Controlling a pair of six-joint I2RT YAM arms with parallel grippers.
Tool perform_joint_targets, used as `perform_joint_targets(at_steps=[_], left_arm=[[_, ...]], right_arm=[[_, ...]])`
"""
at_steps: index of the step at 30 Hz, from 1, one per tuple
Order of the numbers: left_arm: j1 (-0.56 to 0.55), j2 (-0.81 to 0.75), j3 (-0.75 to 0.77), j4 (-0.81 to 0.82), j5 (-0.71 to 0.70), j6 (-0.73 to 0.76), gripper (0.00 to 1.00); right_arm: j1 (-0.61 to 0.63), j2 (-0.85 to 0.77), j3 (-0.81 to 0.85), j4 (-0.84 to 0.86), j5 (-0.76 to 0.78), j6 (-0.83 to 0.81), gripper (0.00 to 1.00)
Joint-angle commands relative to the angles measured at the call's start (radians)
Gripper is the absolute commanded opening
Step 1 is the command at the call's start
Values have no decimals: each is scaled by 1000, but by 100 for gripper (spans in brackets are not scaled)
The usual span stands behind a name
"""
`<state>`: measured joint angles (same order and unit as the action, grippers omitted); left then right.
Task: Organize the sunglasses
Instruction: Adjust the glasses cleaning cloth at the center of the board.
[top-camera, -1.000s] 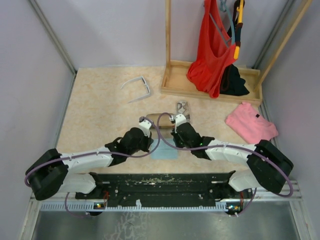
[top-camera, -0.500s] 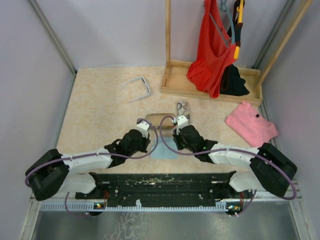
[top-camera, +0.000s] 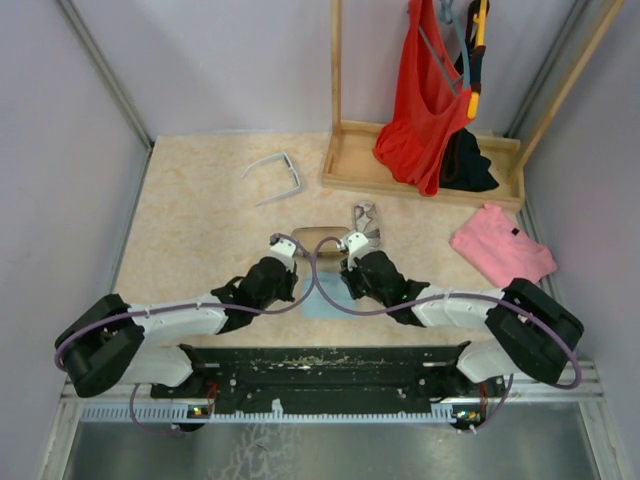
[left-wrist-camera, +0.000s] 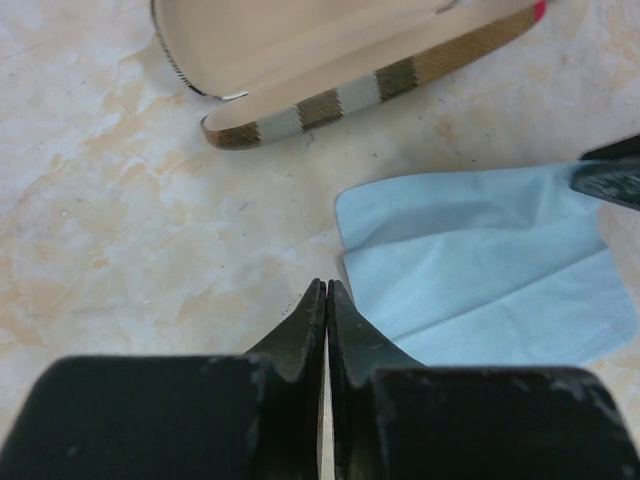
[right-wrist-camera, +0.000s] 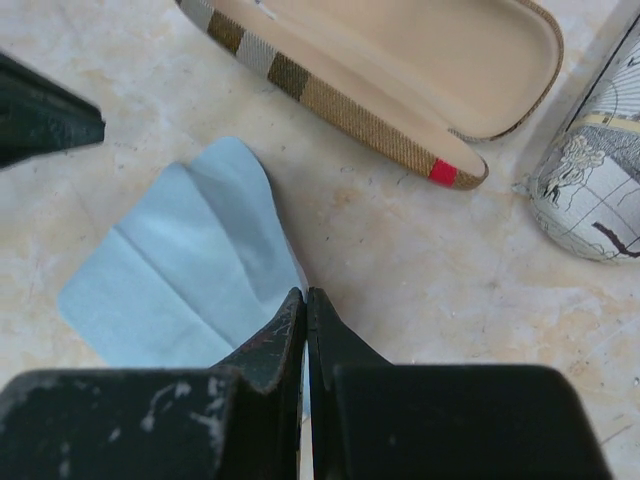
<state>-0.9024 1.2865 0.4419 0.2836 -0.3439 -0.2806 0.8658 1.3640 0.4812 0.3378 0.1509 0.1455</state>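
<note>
The white-framed sunglasses (top-camera: 275, 175) lie unfolded at the back left of the table, far from both arms. A light blue cloth (top-camera: 328, 300) lies between my two grippers, in front of the open brown-striped case (top-camera: 313, 237). My left gripper (left-wrist-camera: 327, 287) is shut at the cloth's (left-wrist-camera: 480, 260) left edge, and nothing shows between its fingers. On the other side, my right gripper (right-wrist-camera: 304, 294) is shut on the raised right edge of the cloth (right-wrist-camera: 185, 265). The striped case (right-wrist-camera: 400, 70) is empty inside.
A grey-patterned case (right-wrist-camera: 600, 190) stands just right of the striped case. A wooden rack (top-camera: 420, 170) with a hanging red garment (top-camera: 425, 100) occupies the back right. A folded pink cloth (top-camera: 502, 248) lies on the right.
The left wrist has shifted a little to the left. The cloth stays about where it was, and the white sunglasses have not moved.
</note>
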Motion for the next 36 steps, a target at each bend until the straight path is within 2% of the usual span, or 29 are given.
perform_joint_targets(at_steps=[1,3,9,20,24,29,31,36], left_arm=[[47,-26,26,-43,19,-90,10],[64,-31,34,-54,46,-97,19],[71,-41,62,-69,110,-107,33],[84,-12,93,-102,166,-102,43],[86,17,126,-133,188,-102,52],[86,91,212,-194,189,-90,53],[88,111,239,-225,164,-96,52],[103,74,216,-220,121,-131,51]], right_arm=[[-5,-74,-46,102,-58,-40,0],[-4,-90,-62,101,-84,-47,0],[1,-85,-70,62,-154,-40,0],[36,-87,-92,21,-186,7,0],[42,-89,-94,-7,-154,60,0],[44,-88,-96,-22,-122,103,0],[44,-96,-89,-43,-63,138,0],[42,-103,-31,-84,58,145,0]])
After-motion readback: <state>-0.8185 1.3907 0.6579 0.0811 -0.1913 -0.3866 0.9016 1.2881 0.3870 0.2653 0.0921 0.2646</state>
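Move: The glasses cleaning cloth's middle lies some 7 cm to the right of my left hand, 2 cm back and about 3 cm below; my right hand, already shut on its far right corner, has that middle about 6 cm to its left, 3 cm back and 3 cm below. From my right hand, the open glasses case is roughly 11 cm ahead and 7 cm left, the grey-white case 14 cm ahead and 4 cm right, both slightly below. Keeping my pinch on the cloth's far right corner, I draw my right hand back about 5 cm, away from the open case, and lower it some 2.5 cm, tipping the fingers down. My left hand shifts briefly left, rises a centimetre, then goes right and a little forward, opening to about half and tilting down some 10 degrees until its fingers straddle the cloth's left edge from above. ##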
